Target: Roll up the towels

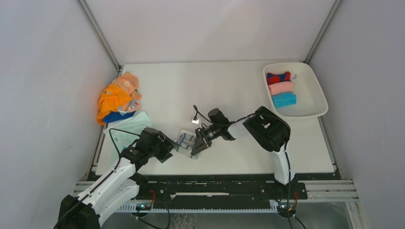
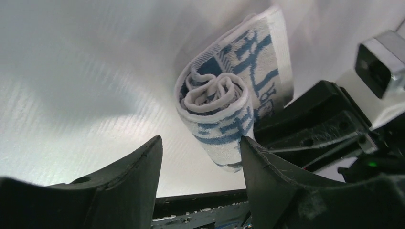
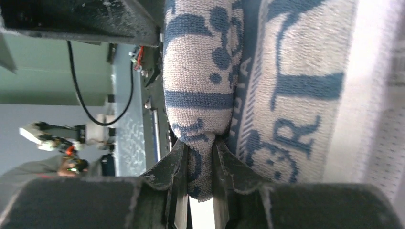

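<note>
A white towel with blue-grey print (image 1: 185, 141) lies rolled on the table between the two arms. Its spiral end (image 2: 215, 98) faces the left wrist camera. My left gripper (image 2: 200, 145) stands open just short of that end, nothing between its fingers. My right gripper (image 3: 198, 145) is shut on a fold of the same towel (image 3: 203, 71), pinching it from the other side. At the far left lies a heap of unrolled towels: orange (image 1: 112, 100), bright blue (image 1: 117, 116) and pale mint (image 1: 126, 129). Three rolled towels, red-and-blue (image 1: 278, 77), pink (image 1: 280, 88) and bright blue (image 1: 283, 99), sit in the tray.
A white plastic tray (image 1: 315, 93) stands at the back right of the table. Grey walls close in the left, back and right sides. A black rail (image 1: 215, 188) runs along the near edge by the arm bases.
</note>
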`<state>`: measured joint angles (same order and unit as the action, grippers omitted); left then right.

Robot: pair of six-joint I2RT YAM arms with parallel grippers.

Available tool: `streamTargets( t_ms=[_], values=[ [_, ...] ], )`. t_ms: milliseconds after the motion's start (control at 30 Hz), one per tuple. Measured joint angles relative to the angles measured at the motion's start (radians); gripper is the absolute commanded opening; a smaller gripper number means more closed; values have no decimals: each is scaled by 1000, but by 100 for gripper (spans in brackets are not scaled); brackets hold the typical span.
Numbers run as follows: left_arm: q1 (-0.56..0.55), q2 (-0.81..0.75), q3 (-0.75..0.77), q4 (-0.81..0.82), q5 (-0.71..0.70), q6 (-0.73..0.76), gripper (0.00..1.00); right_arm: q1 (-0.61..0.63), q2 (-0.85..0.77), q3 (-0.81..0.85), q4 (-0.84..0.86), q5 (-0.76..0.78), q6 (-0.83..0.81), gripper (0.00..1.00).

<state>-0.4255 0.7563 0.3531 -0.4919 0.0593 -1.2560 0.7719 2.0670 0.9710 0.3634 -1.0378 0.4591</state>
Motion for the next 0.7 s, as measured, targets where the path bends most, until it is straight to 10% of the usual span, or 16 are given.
streamTargets(
  t_ms=[467, 700],
  values=[
    [-39, 163, 0, 149, 6, -24, 63, -45, 100, 40, 33, -127, 181, 5],
    [-48, 195, 0, 171, -14, -52, 32, -45, 92, 53, -31, -110, 161, 19]
  ],
)
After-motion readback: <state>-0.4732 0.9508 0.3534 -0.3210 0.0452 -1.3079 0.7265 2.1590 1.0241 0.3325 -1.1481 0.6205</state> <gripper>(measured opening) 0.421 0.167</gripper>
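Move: The rolled part of the white-and-blue towel lies close to my open left hand: its middle is about 2 cm ahead, 5 cm to the right and 2 cm lower. The towel's still-flat part lies roughly 6 cm ahead, 7 cm right and 4 cm below; the mint towel is some 7 cm ahead and 17 cm left, 4 cm lower. My right hand already grips the roll's other end, the roll's middle about 4 cm to its left and level with it, the flat part some 6 cm ahead, 2 cm left and 2 cm down. I bring my left hand right and forward, about 2.5 cm in all, to the near open end of the roll, then sink some 2 cm and start closing its fingers around that end, one on each side. Meanwhile my right hand keeps its pinch on the other end, twists the roll a further 15 degrees forward towards the flat part, and eases barely 1 cm to the right. ##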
